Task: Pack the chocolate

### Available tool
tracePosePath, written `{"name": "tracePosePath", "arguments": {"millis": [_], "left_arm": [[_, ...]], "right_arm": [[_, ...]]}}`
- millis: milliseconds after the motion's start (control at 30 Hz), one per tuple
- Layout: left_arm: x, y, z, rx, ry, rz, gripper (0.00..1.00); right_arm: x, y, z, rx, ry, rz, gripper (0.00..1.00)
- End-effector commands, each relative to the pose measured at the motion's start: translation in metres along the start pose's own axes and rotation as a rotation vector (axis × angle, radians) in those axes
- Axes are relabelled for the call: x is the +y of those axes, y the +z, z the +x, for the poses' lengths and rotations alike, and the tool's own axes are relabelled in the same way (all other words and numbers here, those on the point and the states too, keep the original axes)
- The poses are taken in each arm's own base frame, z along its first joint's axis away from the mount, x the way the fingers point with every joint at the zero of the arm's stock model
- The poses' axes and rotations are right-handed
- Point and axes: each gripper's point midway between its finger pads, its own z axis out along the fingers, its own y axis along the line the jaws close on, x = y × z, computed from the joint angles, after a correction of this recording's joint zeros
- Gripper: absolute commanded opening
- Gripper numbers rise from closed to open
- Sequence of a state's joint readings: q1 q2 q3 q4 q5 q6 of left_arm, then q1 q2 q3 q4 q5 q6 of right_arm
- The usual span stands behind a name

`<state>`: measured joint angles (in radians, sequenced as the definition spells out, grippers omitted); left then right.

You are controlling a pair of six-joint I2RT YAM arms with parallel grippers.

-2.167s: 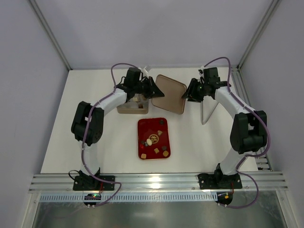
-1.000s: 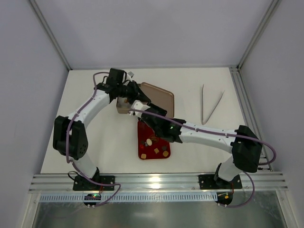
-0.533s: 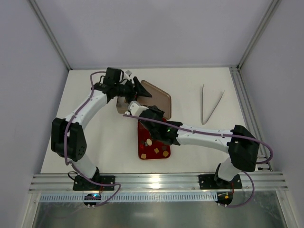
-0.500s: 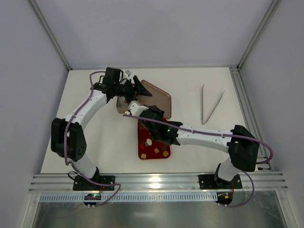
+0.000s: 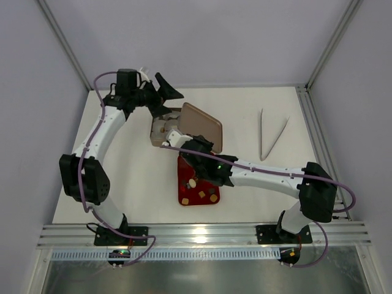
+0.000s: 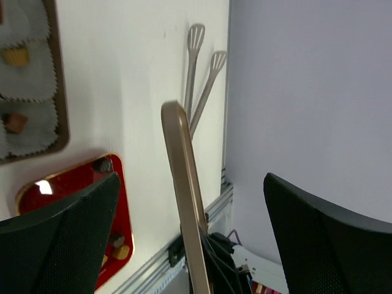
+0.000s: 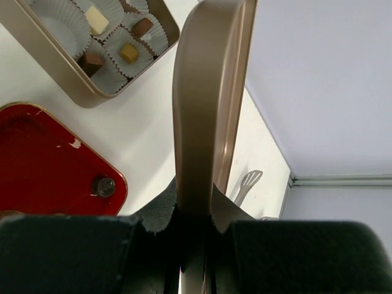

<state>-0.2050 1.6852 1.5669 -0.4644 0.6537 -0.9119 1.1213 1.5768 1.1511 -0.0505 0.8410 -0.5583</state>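
The bronze lid (image 5: 201, 125) stands tilted on edge over the table, with my right gripper (image 5: 184, 143) shut on its near rim. In the right wrist view the lid (image 7: 208, 92) is pinched between the fingers of the right gripper (image 7: 197, 211). My left gripper (image 5: 169, 88) hangs open behind the box, holding nothing; the lid's edge (image 6: 182, 177) shows between its spread fingers (image 6: 67, 233). Chocolate (image 5: 192, 182) lies scattered on the red tray (image 5: 184, 160). More chocolate (image 7: 128, 52) sits in paper cups in the bronze box (image 7: 56, 68).
A pair of grey tongs (image 5: 272, 135) lies at the back right of the white table. The box (image 5: 155, 139) sits just behind the red tray, partly hidden by the lid and the right arm. Metal rails run along the near edge and right side.
My left gripper opened, let go of the lid and drew back to the far left. My right gripper closed on the lid's near rim and now holds it alone.
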Motion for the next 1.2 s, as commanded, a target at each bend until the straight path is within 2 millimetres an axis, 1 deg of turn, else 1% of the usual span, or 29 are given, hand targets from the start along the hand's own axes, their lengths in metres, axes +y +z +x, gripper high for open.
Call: {"name": "tracePosePath", "arguments": {"millis": [0,67,100,167,200,267,300,333,367,400,433,467,500,533,567,600,633,700,733,767,800,833,867,900,933,1000,1033,1067,1167], "left_arm": [[0.002,-0.017,-0.052,-0.148,0.043,-0.028,0.97],[0.007,-0.031,-0.072,-0.202,0.036,-0.046,0.96],[0.007,-0.039,-0.083,-0.245,0.041,-0.060,0.96],[0.007,-0.052,-0.096,-0.292,0.047,-0.073,0.96],[0.007,-0.065,-0.104,-0.335,0.049,-0.084,0.96],[0.010,-0.079,-0.114,-0.397,0.053,-0.116,0.96],[0.006,-0.087,-0.114,-0.418,0.074,-0.121,0.95],[0.011,-0.092,-0.117,-0.449,0.083,-0.157,0.95],[0.012,-0.096,-0.117,-0.460,0.096,-0.176,0.94],[0.011,-0.103,-0.114,-0.474,0.125,-0.198,0.94],[0.017,-0.105,-0.112,-0.478,0.131,-0.221,0.94],[0.024,-0.109,-0.112,-0.496,0.135,-0.255,0.95],[0.027,-0.112,-0.111,-0.503,0.159,-0.274,0.94],[0.027,-0.116,-0.109,-0.513,0.169,-0.283,0.95],[0.040,-0.114,-0.105,-0.506,0.161,-0.314,0.95],[0.043,-0.113,-0.103,-0.500,0.175,-0.322,0.95],[0.052,-0.110,-0.098,-0.481,0.172,-0.335,0.94],[0.060,-0.108,-0.095,-0.474,0.177,-0.351,0.95],[0.063,-0.107,-0.095,-0.476,0.192,-0.353,0.95],[0.072,-0.104,-0.093,-0.466,0.186,-0.370,0.95],[0.076,-0.103,-0.093,-0.464,0.189,-0.377,0.95],[0.084,-0.098,-0.093,-0.450,0.194,-0.394,0.95],[0.090,-0.094,-0.091,-0.437,0.188,-0.407,0.95],[0.094,-0.091,-0.090,-0.428,0.189,-0.417,0.95],[0.100,-0.089,-0.089,-0.421,0.192,-0.433,0.95],[0.111,-0.081,-0.086,-0.406,0.191,-0.469,0.95],[0.115,-0.078,-0.085,-0.401,0.192,-0.480,0.95],[0.122,-0.073,-0.084,-0.388,0.193,-0.499,0.95],[0.137,-0.067,-0.083,-0.372,0.183,-0.536,0.95]], "right_arm": [[-0.033,-0.014,-0.029,-0.067,0.168,-0.001,0.04],[-0.033,-0.016,-0.035,-0.078,0.205,-0.071,0.04],[-0.036,-0.012,-0.035,-0.073,0.264,-0.091,0.04],[-0.047,-0.010,-0.043,-0.073,0.338,-0.137,0.04],[-0.055,-0.005,-0.056,-0.101,0.435,-0.195,0.04],[-0.060,0.003,-0.060,-0.100,0.514,-0.268,0.04],[-0.050,0.003,-0.071,-0.133,0.562,-0.381,0.04],[-0.069,0.016,-0.073,-0.142,0.680,-0.399,0.04],[-0.073,0.020,-0.077,-0.155,0.750,-0.444,0.04],[-0.064,0.022,-0.091,-0.194,0.803,-0.584,0.04],[-0.068,0.027,-0.100,-0.205,0.919,-0.637,0.04],[-0.084,0.042,-0.093,-0.207,0.988,-0.649,0.04],[-0.082,0.056,-0.101,-0.238,1.037,-0.703,0.04],[-0.078,0.051,-0.113,-0.249,1.129,-0.819,0.04],[-0.084,0.062,-0.109,-0.254,1.182,-0.846,0.04],[-0.093,0.068,-0.120,-0.317,1.227,-0.877,0.04],[-0.084,0.080,-0.115,-0.277,1.326,-0.973,0.04],[-0.084,0.090,-0.119,-0.286,1.422,-1.049,0.04],[-0.075,0.107,-0.117,-0.307,1.446,-1.087,0.04],[-0.074,0.108,-0.118,-0.271,1.521,-1.150,0.04],[-0.078,0.112,-0.123,-0.326,1.525,-1.175,0.04],[-0.066,0.123,-0.117,-0.292,1.566,-1.207,0.04],[-0.063,0.126,-0.114,-0.257,1.625,-1.252,0.04],[-0.065,0.127,-0.117,-0.301,1.637,-1.276,0.04],[-0.056,0.136,-0.111,-0.283,1.667,-1.291,0.04],[-0.058,0.137,-0.112,-0.297,1.717,-1.331,0.04],[-0.054,0.140,-0.110,-0.289,1.731,-1.338,0.04],[-0.046,0.147,-0.104,-0.264,1.752,-1.344,0.04],[-0.042,0.148,-0.102,-0.275,1.803,-1.392,0.04]]}}
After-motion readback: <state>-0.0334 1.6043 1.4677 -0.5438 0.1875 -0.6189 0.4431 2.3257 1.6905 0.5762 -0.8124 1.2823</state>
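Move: The chocolate box sits open on the table, about 12 cm ahead of the right hand, some 16 cm to its left and 18 cm below, while that hand already holds the lid by its edge, hollow side showing. The red tray lies about 9 cm back of the right hand, 4 cm to its left and 19 cm below. For the empty left hand the box is almost straight underneath, some 24 cm down, 3 cm ahead and 2 cm left. The lid, still pinched at its edge, is carried by the right hand some 17 cm forward and 9 cm left to above the box, arching up and then down, as the wrist rolls and swings over until the fingers point left. The open left hand clears out about 15 cm to the left, first forward and then partly back, finally sinking. ##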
